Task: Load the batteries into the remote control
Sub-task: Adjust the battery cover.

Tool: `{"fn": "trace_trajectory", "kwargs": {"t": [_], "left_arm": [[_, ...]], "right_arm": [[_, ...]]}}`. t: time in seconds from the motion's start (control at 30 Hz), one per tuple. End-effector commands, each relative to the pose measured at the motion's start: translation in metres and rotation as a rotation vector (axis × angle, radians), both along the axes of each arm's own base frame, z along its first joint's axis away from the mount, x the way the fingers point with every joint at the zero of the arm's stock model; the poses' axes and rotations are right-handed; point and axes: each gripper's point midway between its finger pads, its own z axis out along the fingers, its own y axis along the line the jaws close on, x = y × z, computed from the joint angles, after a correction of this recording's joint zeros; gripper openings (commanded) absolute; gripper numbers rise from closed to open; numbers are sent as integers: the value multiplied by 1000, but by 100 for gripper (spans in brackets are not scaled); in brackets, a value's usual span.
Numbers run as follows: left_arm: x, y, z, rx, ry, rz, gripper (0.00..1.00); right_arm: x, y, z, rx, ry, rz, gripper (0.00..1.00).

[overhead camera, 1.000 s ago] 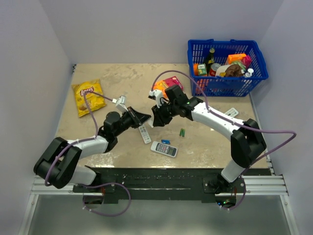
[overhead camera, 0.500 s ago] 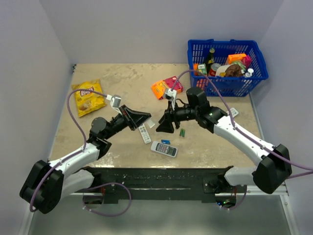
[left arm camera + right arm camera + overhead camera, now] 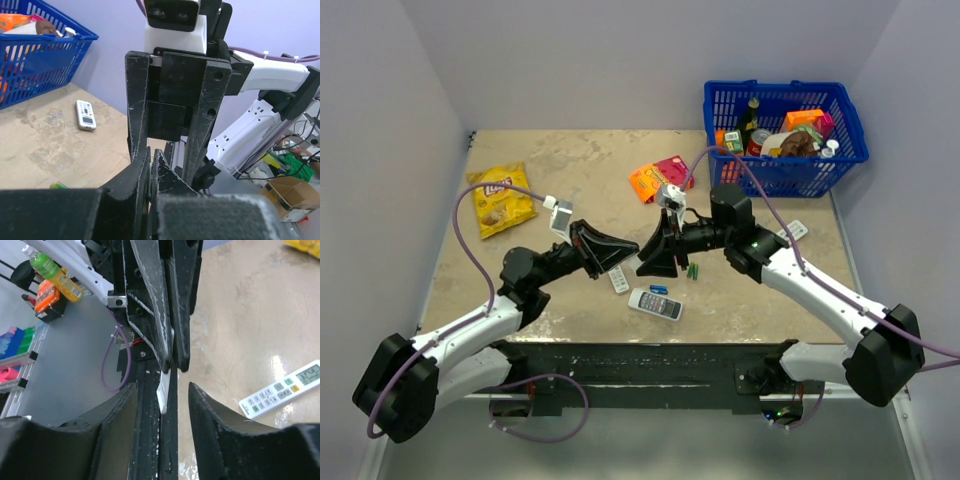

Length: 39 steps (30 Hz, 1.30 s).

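The remote control (image 3: 619,281) is a slim white stick on the table, partly under my left gripper (image 3: 625,247). That gripper is shut on a small thin white flat piece (image 3: 164,390), which sticks out past its tips. My right gripper (image 3: 162,385) faces it tip to tip above the table. Its fingers are open, standing either side of the white piece without touching it. In the top view the right gripper (image 3: 641,268) is just right of the left one. The batteries are in view.
A green pair (image 3: 692,270) and a small blue item (image 3: 658,289) lie under the right gripper, with a display remote (image 3: 655,304) nearer. Another white remote (image 3: 793,231) lies by the blue basket (image 3: 785,172). A chips bag (image 3: 500,200) and snack packets (image 3: 660,178) lie further back.
The right arm has swung out to the right and its jaws have opened. Both grippers have drifted slightly right and nearer. The left gripper has stayed shut on the white piece.
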Motion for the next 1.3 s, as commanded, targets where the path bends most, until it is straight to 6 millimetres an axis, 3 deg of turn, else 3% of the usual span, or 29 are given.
{"fn": "trace_trajectory", "kwargs": {"t": [0.0, 0.2, 0.33, 0.4, 0.43, 0.53, 0.63, 0.67, 0.73, 1.0, 1.27], "left_arm": [[-1, -6, 33, -41, -106, 15, 3], [0, -8, 34, -30, -99, 29, 3], [5, -7, 30, -21, -89, 57, 3], [8, -6, 28, -18, -79, 74, 13], [13, -4, 26, -19, -60, 105, 26], [26, 4, 24, -17, 6, 190, 51], [38, 19, 21, -11, 86, 302, 70], [41, 23, 21, -11, 110, 335, 74], [48, 35, 16, -6, 187, 413, 82], [48, 42, 11, -30, 334, 509, 83], [54, 13, 10, 24, 350, 574, 82]], "right_arm": [[-9, 3, 24, 74, -64, 44, 44], [-13, 5, 22, 71, -79, 58, 22], [-12, 4, 18, 51, -123, 49, 2], [-8, 3, 14, 34, -133, 28, 0], [-5, 2, 9, 12, -140, 6, 0], [3, 1, 2, -28, -177, -52, 0], [18, 0, -1, -73, -250, -157, 0], [31, -3, -2, -102, -285, -252, 0], [32, 2, 0, -113, -327, -298, 0], [72, -9, 7, -170, -448, -675, 0], [81, -8, -4, -243, -487, -789, 0]]}}
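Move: The battery cover is still pinched in the left hand, its free part reaching about 2 cm right and 2 cm back from that hand. It already stands between the right hand's open fingers, some 3 cm to that hand's left. On the table, roughly 25 cm below the right hand, the remote control lies about 4 cm ahead and 8 cm left, the blue batteries level and 3 cm right, the grey remote 3 cm back and 2 cm right. The right fingers shut on the cover's free end while the left hand nearly holds still; only then does the left hand open wide and let go. The right hand carries the cover forward about 6 cm, turning clockwise some 40 degrees and rolling. The left backs off to its left, then comes rightward again and slightly down, some 4 cm farther forward overall, open and turned counter-clockwise towards the cover. ##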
